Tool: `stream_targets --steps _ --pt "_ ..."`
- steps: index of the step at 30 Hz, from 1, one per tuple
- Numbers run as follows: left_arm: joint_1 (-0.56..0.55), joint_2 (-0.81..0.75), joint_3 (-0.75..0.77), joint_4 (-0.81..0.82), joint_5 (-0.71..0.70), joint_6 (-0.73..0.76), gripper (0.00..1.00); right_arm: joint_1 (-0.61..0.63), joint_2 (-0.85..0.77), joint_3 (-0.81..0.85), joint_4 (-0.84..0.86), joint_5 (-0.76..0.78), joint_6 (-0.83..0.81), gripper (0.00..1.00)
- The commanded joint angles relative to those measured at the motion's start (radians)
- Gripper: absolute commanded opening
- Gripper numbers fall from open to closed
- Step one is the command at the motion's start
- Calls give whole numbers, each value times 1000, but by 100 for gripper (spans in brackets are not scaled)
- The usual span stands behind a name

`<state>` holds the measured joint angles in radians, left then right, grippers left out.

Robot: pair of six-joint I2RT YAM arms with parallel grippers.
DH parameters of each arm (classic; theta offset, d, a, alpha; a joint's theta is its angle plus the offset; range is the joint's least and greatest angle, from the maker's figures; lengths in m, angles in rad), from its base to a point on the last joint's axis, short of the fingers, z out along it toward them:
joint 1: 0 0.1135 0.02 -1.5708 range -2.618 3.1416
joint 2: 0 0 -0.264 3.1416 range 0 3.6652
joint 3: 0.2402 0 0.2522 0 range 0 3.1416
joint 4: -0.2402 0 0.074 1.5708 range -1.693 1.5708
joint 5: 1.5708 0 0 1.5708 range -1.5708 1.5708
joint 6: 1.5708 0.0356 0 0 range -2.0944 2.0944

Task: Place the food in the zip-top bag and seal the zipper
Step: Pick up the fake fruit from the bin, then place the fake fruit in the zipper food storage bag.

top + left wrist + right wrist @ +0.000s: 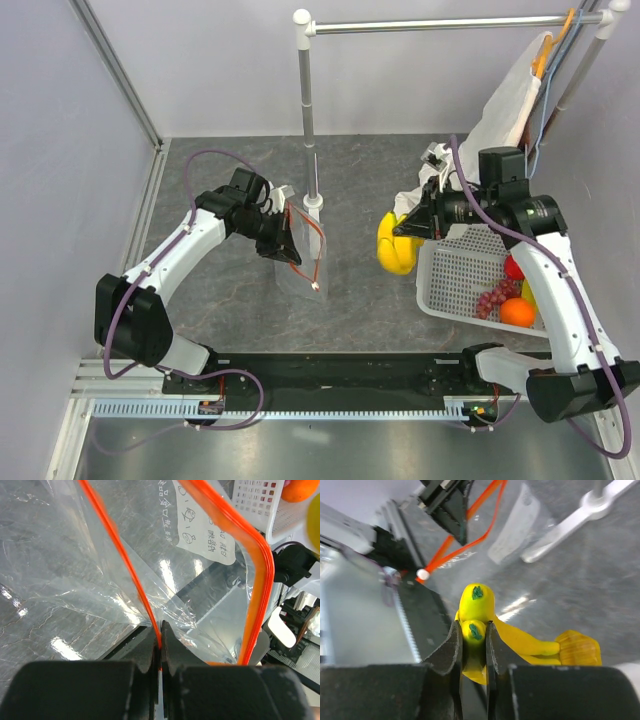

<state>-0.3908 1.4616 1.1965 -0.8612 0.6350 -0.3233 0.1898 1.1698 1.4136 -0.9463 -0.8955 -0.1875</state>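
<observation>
My left gripper (292, 247) is shut on the red zipper (131, 567) of the clear zip-top bag (303, 255), holding its mouth up off the table. The strip's far side (260, 575) curves round to the right, so the mouth gapes. A small white slider (423, 574) shows at one end of the strip. My right gripper (404, 228) is shut on a yellow banana bunch (476, 611), held in the air just left of the basket. The banana (395, 245) hangs apart from the bag. Grapes (493, 296), an orange (517, 312) and a red fruit (513, 267) lie in the basket.
A white mesh basket (455, 275) stands at the right. A metal pole (309, 110) on a flat foot rises just behind the bag, with a crossbar overhead. A white cloth bag (500, 115) hangs at the back right. The black base rail (330, 375) runs along the near edge.
</observation>
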Motion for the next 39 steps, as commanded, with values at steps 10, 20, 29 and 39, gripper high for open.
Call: stream_targets --steps 10,20,29,39 --pt "-5 -24 -21 16 104 40 2 106 -24 -248 905 -250 941 0" --pt "-5 -52 -37 17 199 69 2 368 47 -193 1489 -198 1175 0" --pt "-3 -61 -41 -15 304 132 2 444 157 -205 1540 -249 1131 0" --pt "-3 -67 -44 -33 333 145 2 441 197 -268 1355 -232 904 0"
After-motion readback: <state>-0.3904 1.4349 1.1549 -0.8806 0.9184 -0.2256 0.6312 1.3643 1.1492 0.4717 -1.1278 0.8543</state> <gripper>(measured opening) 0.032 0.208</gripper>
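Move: From the right hand, which already holds the fake bananas, the mouth of the zip-top bag is about 18 cm to the left, 3 cm ahead and some 15 cm lower. The white rack foot lies 18 cm left, 9 cm ahead and 30 cm below; the bin is about 23 cm right, level with the hand and 27 cm below. The left hand keeps the bag's orange zipper pinched; the mouth's middle is about 3 cm right and 3 cm ahead, at its height. Carrying the bananas across to the bag, the right hand dips briefly, then sweeps about 16 cm left, rising and drawing back some 5 cm, before sinking again to end higher than it began. Its wrist rolls left side up and turns counter-clockwise until the fingers point left and nearly level, grip kept. The left hand, still pinching the zipper, eases back about 4 cm and slightly up, tilting a little. ##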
